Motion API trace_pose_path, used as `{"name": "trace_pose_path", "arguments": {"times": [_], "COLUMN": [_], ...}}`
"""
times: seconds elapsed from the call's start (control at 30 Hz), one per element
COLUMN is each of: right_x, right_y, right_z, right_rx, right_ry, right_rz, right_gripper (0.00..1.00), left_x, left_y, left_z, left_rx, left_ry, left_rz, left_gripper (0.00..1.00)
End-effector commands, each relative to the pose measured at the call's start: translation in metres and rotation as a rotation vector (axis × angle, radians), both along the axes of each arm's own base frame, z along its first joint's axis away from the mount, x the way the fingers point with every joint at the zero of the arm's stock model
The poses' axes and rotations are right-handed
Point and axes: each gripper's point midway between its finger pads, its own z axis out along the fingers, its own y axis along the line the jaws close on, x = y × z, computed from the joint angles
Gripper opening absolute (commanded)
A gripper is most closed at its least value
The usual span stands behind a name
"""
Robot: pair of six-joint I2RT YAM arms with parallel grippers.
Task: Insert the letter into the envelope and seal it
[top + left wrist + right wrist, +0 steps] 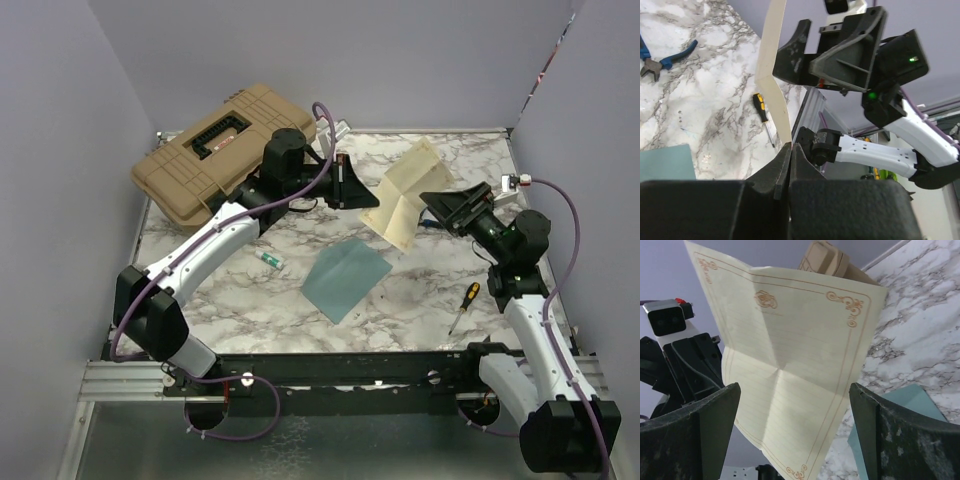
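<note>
The cream letter (pixel 405 195) hangs upright above the table, creased, with my left gripper (pixel 365 188) shut on its left edge. In the left wrist view the letter (pixel 773 75) shows edge-on, rising out of the closed jaws of that gripper (pixel 790 147). My right gripper (pixel 436 210) stands open at the sheet's right side. In the right wrist view the lined letter (pixel 790 360) fills the space ahead of the right gripper (pixel 794 390), without touching either finger. The teal envelope (pixel 345 280) lies flat on the marble, below the letter, and its corner (pixel 912 400) shows there too.
A tan toolbox (pixel 220 150) sits at the back left. A yellow-handled screwdriver (pixel 463 305) lies near the right arm. A small white tube (pixel 270 260) rests left of the envelope. Blue-handled pliers (pixel 662 61) lie on the marble beyond the letter.
</note>
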Motion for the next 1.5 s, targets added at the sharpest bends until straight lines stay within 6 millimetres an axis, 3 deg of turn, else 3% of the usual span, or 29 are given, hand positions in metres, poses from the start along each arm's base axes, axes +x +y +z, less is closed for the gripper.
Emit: {"name": "trace_pose_path", "arguments": {"times": [0.0, 0.37, 0.5, 0.57, 0.77, 0.8, 0.83, 0.93, 0.97, 1.0, 1.13, 1.27, 1.47], "right_x": [-0.009, -0.017, -0.026, -0.033, -0.045, -0.045, -0.045, -0.041, -0.041, -0.041, -0.04, -0.046, -0.043], "right_y": [0.009, 0.016, 0.02, 0.021, 0.019, 0.019, 0.019, 0.02, 0.02, 0.021, 0.023, 0.029, 0.032], "right_z": [0.021, 0.052, 0.071, 0.079, 0.086, 0.086, 0.087, 0.087, 0.087, 0.089, 0.084, 0.085, 0.077], "right_rx": [0.106, 0.159, 0.21, 0.228, 0.232, 0.221, 0.204, 0.117, 0.075, 0.031, -0.121, -0.148, -0.139], "right_ry": [-0.078, -0.248, -0.329, -0.377, -0.437, -0.441, -0.444, -0.454, -0.46, -0.473, -0.495, -0.502, -0.443], "right_rz": [0.073, 0.153, 0.216, 0.233, 0.23, 0.225, 0.22, 0.198, 0.193, 0.19, 0.199, 0.268, 0.302], "right_gripper": [0.94, 0.92, 0.82, 0.69, 0.16, 0.08, 0.01, 0.0, 0.0, 0.0, 0.0, 0.0, 0.0], "left_x": [-0.024, -0.038, -0.037, -0.035, -0.031, -0.031, -0.031, -0.028, -0.025, -0.021, -0.002, 0.012, 0.014], "left_y": [0.009, 0.012, 0.014, 0.018, 0.025, 0.025, 0.025, 0.026, 0.027, 0.027, 0.026, 0.02, 0.016], "left_z": [0.05, 0.088, 0.091, 0.091, 0.089, 0.087, 0.086, 0.08, 0.076, 0.072, 0.051, 0.026, 0.032], "left_rx": [-0.085, -0.193, -0.212, -0.215, -0.219, -0.217, -0.215, -0.206, -0.201, -0.194, -0.159, -0.122, -0.163], "left_ry": [-0.037, 0.006, 0.039, 0.049, 0.059, 0.061, 0.064, 0.057, 0.051, 0.048, 0.02, 0.026, -0.039], "left_rz": [-0.054, -0.098, -0.099, -0.091, -0.073, -0.074, -0.074, -0.068, -0.062, -0.05, -0.001, 0.016, -0.003], "left_gripper": [0.0, 0.0, 0.0, 0.0, 0.0, 0.02, 0.11, 0.58, 0.69, 0.75, 0.79, 0.79, 0.73]}}
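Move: Between the two hands stands the letter, already pinched by the left fingers at its left edge; its middle lies about 6 cm to the left hand's right, 1 cm ahead and 3 cm above. From the open right hand it is some 3 cm ahead, 6 cm left and 1 cm up. The envelope lies about 7 cm back and 15 cm left of the right hand, the pliers 9 cm ahead and 3 cm right, both roughly 25 cm below. Rising about 10 cm and drawing back some 4 cm, the right hand tips its fingers upward by nearly 30 degrees and shuts them on the letter's right part. The left hand, still holding, lifts 7 cm and eases back; once the right has closed, it opens wide around its edge and sinks about 5 cm, moving forward. ##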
